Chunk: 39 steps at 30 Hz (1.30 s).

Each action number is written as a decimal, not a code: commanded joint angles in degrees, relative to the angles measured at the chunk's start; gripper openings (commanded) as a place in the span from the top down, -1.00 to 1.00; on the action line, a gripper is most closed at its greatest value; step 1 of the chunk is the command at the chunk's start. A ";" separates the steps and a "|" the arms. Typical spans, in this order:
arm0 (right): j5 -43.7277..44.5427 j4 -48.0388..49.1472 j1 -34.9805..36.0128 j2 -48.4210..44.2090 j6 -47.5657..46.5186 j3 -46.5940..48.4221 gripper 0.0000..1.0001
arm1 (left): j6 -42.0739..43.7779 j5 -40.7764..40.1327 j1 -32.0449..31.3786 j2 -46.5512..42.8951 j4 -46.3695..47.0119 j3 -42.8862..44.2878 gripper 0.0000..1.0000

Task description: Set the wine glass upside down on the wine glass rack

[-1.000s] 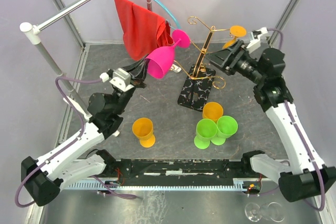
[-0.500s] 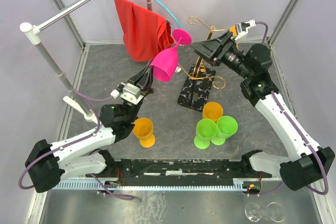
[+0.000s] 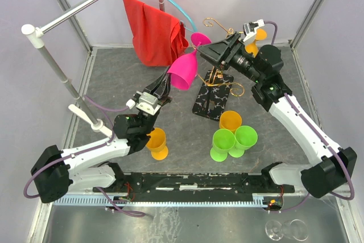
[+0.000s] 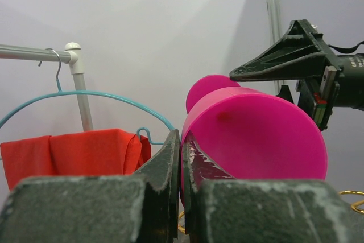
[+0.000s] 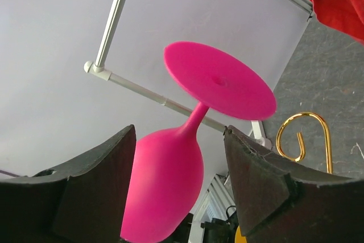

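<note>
The pink wine glass hangs tilted in the air, foot up and toward the back. My left gripper is shut on its rim; the left wrist view shows both jaws pinching the rim wall below the bowl. My right gripper is open beside the foot. In the right wrist view its fingers flank the stem and upper bowl without touching. The gold wine glass rack stands on its black base just right of the glass; several scrolls show.
A blue hanger with red cloth hangs on a rail at the back left. Orange cups and two green cups stand near the front. Another orange cup sits behind the right arm.
My left arm has carried the pink glass slightly to the right, toward the rack. My right gripper has swung left to the glass's stem and foot, its jaws narrowing slightly.
</note>
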 commanded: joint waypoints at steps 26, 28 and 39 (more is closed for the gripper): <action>0.66 6.34 5.15 6.01 -1.60 5.54 0.93 | 2.58 -1.27 -1.87 -0.91 4.52 -0.99 0.76; 1.44 5.04 5.09 5.62 -3.63 5.96 0.98 | 2.37 -1.08 -1.88 -1.93 2.32 -1.31 0.54; 14.06 -15.57 5.11 2.72 -31.13 17.65 0.98 | -1.49 0.06 -1.89 -11.36 -18.12 -4.56 -0.29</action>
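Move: My left hand still pinches the upside-down magenta wine glass by its rim. Its stem lies some 4 cm left of my right hand, about 1 cm ahead and 1 cm up; from my left hand it is roughly 6 cm ahead, 7 cm right and 5 cm up. From my right hand, the gold rack's middle is about 9 cm ahead, 5 cm right and 18 cm lower, and the hanging red cloth about 17 cm ahead, 15 cm left and 12 cm lower. I hand the magenta glass over: my right hand slides about 3.5 cm left onto the stem, dipping a little and coming back up, and shuts its fingers to pinch the stem just under the foot while my left hand holds still. Then my left fingers open off the rim and that hand sinks some 2 cm, easing back, as my right lifts slightly and tilts its fingers up. ##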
